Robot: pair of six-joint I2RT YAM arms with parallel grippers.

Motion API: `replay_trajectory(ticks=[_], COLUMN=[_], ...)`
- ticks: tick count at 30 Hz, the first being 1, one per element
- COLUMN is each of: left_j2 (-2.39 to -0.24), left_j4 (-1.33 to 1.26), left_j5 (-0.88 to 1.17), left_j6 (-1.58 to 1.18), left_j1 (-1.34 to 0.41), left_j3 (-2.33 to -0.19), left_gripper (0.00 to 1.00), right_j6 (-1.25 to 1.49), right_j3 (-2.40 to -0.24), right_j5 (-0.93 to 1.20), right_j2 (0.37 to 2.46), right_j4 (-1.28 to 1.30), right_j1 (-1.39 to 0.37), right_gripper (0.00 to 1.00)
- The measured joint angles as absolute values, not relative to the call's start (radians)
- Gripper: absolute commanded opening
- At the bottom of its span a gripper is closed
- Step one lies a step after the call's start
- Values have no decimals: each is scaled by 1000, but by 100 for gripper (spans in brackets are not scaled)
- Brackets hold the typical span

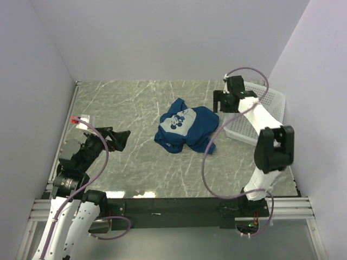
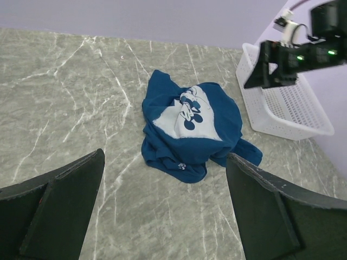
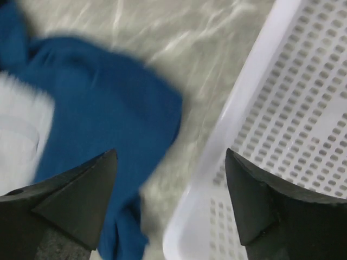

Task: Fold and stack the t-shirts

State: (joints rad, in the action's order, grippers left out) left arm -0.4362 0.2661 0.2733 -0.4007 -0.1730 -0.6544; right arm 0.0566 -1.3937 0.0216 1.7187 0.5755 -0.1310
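Observation:
A dark blue t-shirt (image 1: 187,129) with a white cartoon print lies crumpled in a heap in the middle of the marble table. In the left wrist view the t-shirt (image 2: 190,130) lies ahead of my left gripper (image 2: 165,157), which is open, empty and apart from it. My left gripper (image 1: 120,138) hovers to the shirt's left. My right gripper (image 1: 221,103) hangs open above the gap between the shirt's right edge and the basket. Its wrist view is blurred, with the t-shirt (image 3: 97,108) on the left and nothing between the open jaws of the right gripper (image 3: 171,154).
A white plastic mesh basket (image 1: 260,108) stands at the right side of the table, against the wall; its rim (image 3: 238,119) runs just under my right gripper. Walls enclose the table.

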Motion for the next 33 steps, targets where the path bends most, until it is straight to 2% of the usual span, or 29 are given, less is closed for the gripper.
replay_trajectory(ticks=[4,6,7,8,9,10,12,13,16,23,30,33], left_j2=[-443,-445,-447,-447,-448,-449,-451,-452,-454,-454,-456,-458], left_j4=[266,266,266,266,266,266,266,266,266,266,266,266], left_j5=[271,271,271,271,271,271,271,272,272,272,272,272], left_j6=[-401,-401,-400,-400,-400,-400,-400,-400,-400,-400,-400,-400], left_j1=[-174,-174,-174,-174,-174,-174,-174,-174,-174,-175,-175,-175], left_j3=[-654,-654,-654,-654,-654,-654,-654,-654,-654,-654,-654,-654], left_gripper=[100,99,99,100,99,99,99,99,99,99,99,99], right_j6=[157,174,176,171,170,165,146,131,71,-68,-162,-200], right_j3=[-1538,-1563,-1562,-1554,-1541,-1524,-1475,-1448,-1362,-1298,-1462,-1528], right_j5=[-120,-161,-180,-194,-202,-207,-228,-239,-264,-276,-291,-296], right_j2=[1892,1943,1961,1973,1978,1978,1963,1942,1873,1826,1937,1995], right_j4=[575,575,577,579,579,577,564,553,538,498,490,466], right_j1=[-146,-145,-145,-145,-145,-145,-146,-147,-148,-138,-90,-77], right_gripper=[68,63,54,51,47,37,29,21,13,11,12,30])
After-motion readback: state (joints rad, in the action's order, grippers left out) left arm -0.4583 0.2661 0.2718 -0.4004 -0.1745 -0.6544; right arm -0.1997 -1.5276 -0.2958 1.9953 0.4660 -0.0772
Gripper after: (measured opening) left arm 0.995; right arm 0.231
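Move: The white basket's middle lies about 5 cm ahead and 18 cm to the right of the right hand, some 10 cm below it; its left wall slants past just to that hand's right. The blue t-shirt lies about 12 cm to the hand's left and 2 cm farther out, around 14 cm below. From the left hand the basket is roughly 31 cm ahead, 49 cm right and 26 cm down. The basket's left rim is what the right hand takes: it reaches about 5 cm forward, then sinks and draws back, edging right, while the open fingers close over the wall and pinch it. Keeping them shut, it goes forward again some 6 cm and on to the right, rolling about 25 degrees in all so its left side dips. ##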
